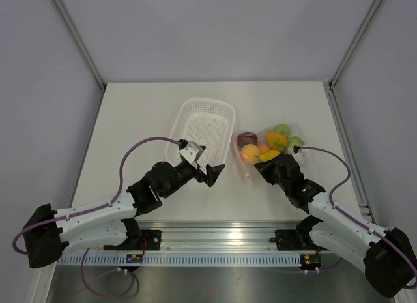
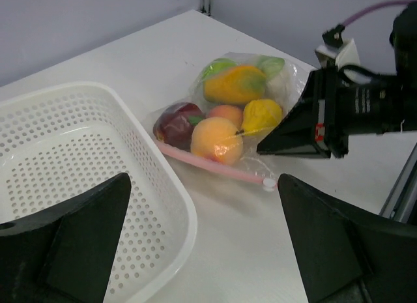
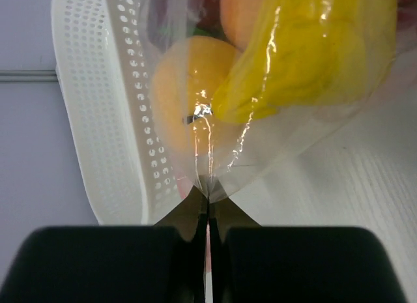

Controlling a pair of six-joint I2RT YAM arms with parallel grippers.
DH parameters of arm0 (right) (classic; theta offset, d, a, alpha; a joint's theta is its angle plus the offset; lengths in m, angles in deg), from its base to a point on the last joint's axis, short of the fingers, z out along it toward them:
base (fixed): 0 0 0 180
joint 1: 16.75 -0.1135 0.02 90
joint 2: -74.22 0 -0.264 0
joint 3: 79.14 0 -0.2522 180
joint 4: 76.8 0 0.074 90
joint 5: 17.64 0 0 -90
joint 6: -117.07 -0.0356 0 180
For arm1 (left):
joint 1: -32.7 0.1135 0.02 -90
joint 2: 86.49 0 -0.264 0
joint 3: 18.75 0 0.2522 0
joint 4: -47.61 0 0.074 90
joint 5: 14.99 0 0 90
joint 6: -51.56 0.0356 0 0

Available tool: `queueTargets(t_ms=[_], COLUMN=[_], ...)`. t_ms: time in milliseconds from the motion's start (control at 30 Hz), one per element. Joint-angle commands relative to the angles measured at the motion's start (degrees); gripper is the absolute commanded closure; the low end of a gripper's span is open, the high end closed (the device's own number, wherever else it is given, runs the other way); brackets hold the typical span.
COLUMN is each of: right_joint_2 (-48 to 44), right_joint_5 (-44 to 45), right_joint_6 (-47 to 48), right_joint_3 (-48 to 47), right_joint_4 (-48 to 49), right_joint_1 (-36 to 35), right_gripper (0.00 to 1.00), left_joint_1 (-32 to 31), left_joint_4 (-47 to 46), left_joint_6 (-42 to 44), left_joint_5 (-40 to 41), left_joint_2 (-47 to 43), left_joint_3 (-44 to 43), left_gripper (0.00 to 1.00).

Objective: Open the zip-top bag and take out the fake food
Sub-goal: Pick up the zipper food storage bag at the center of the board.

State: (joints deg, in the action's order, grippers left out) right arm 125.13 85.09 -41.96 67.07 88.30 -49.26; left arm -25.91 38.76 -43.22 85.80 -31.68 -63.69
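The zip-top bag (image 1: pixel 270 145) lies right of the basket, clear and crinkled, with its pink zip strip (image 2: pixel 208 163) facing the basket and a white slider (image 2: pixel 268 183) at the strip's near end. The fake food is inside it: an orange piece (image 2: pixel 216 139), a dark red one (image 2: pixel 176 124), yellow ones (image 2: pixel 260 115) and green ones at the back. My right gripper (image 3: pixel 208 199) is shut on a fold of the bag's plastic (image 3: pixel 313 133) at its near corner. My left gripper (image 2: pixel 205 244) hangs open, nothing between its fingers, over the basket's near right corner, short of the bag.
A white perforated basket (image 1: pixel 202 124) stands left of the bag, its rim (image 2: pixel 176 205) partly under my left gripper. The right arm's wrist and camera (image 2: pixel 352 107) sit on the near side of the bag's near corner. Walls enclose the table at the back and sides.
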Motion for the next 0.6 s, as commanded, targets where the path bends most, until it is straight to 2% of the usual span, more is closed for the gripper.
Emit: queueTargets(t_ms=[0, 133, 200, 333, 567], right_joint_2=[-2.75, -1.53, -0.03, 0.76, 0.68], right_joint_5=[1.6, -0.25, -0.25, 1.59, -0.08], right_joint_6=[2.23, 6.01, 7.33, 8.83, 13.13], right_joint_3=[-7.9, -14.58, -18.54, -22.24, -23.57], right_joint_4=[-10.94, -17.38, -20.71, -22.84, -22.85], right_joint_1=[-0.45, -0.45, -0.45, -0.45, -0.36], right_gripper=[1.0, 0.99, 0.99, 0.99, 0.99], left_joint_1=[-1.33, -5.01, -7.65, -9.33, -9.59], left_joint_4=[-12.88, -17.1, -23.16, -31.34, -33.01], left_joint_6=[9.24, 16.62, 23.36, 30.25, 41.49], left_joint_5=[-4.28, -3.41, -3.06, -4.98, -10.6], left_joint_2=[0.21, 5.29, 7.5, 13.56, 17.17], left_joint_3=[3.4, 3.49, 4.63, 4.38, 2.7], left_gripper=[0.01, 0.01, 0.01, 0.01, 0.01])
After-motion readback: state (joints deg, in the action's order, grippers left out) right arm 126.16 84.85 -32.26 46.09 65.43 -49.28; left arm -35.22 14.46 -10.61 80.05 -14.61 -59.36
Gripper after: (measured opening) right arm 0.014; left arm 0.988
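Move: Just in front of the right hand, which already holds the zipper food storage bag's near edge, the bag's middle lies about 8 cm ahead, 5 cm right and 5 cm below; the pink zip strip is 3 cm ahead and 6 cm left, the yellow pear 4 cm ahead and 3 cm right. From the open left hand the bag is some 12 cm ahead, 21 cm right and 19 cm lower, with the white basket 15 cm ahead and 3 cm left. Keeping its shut pinch on the bag's near edge, the right hand hauls it almost straight up by about 7.5 cm, quick at first, then easing off. Meanwhile the left hand, fingers wide open and touching nothing, swings right towards the bag while drawing back and sinking a little, rolling some 30 degrees so its left side rises. ##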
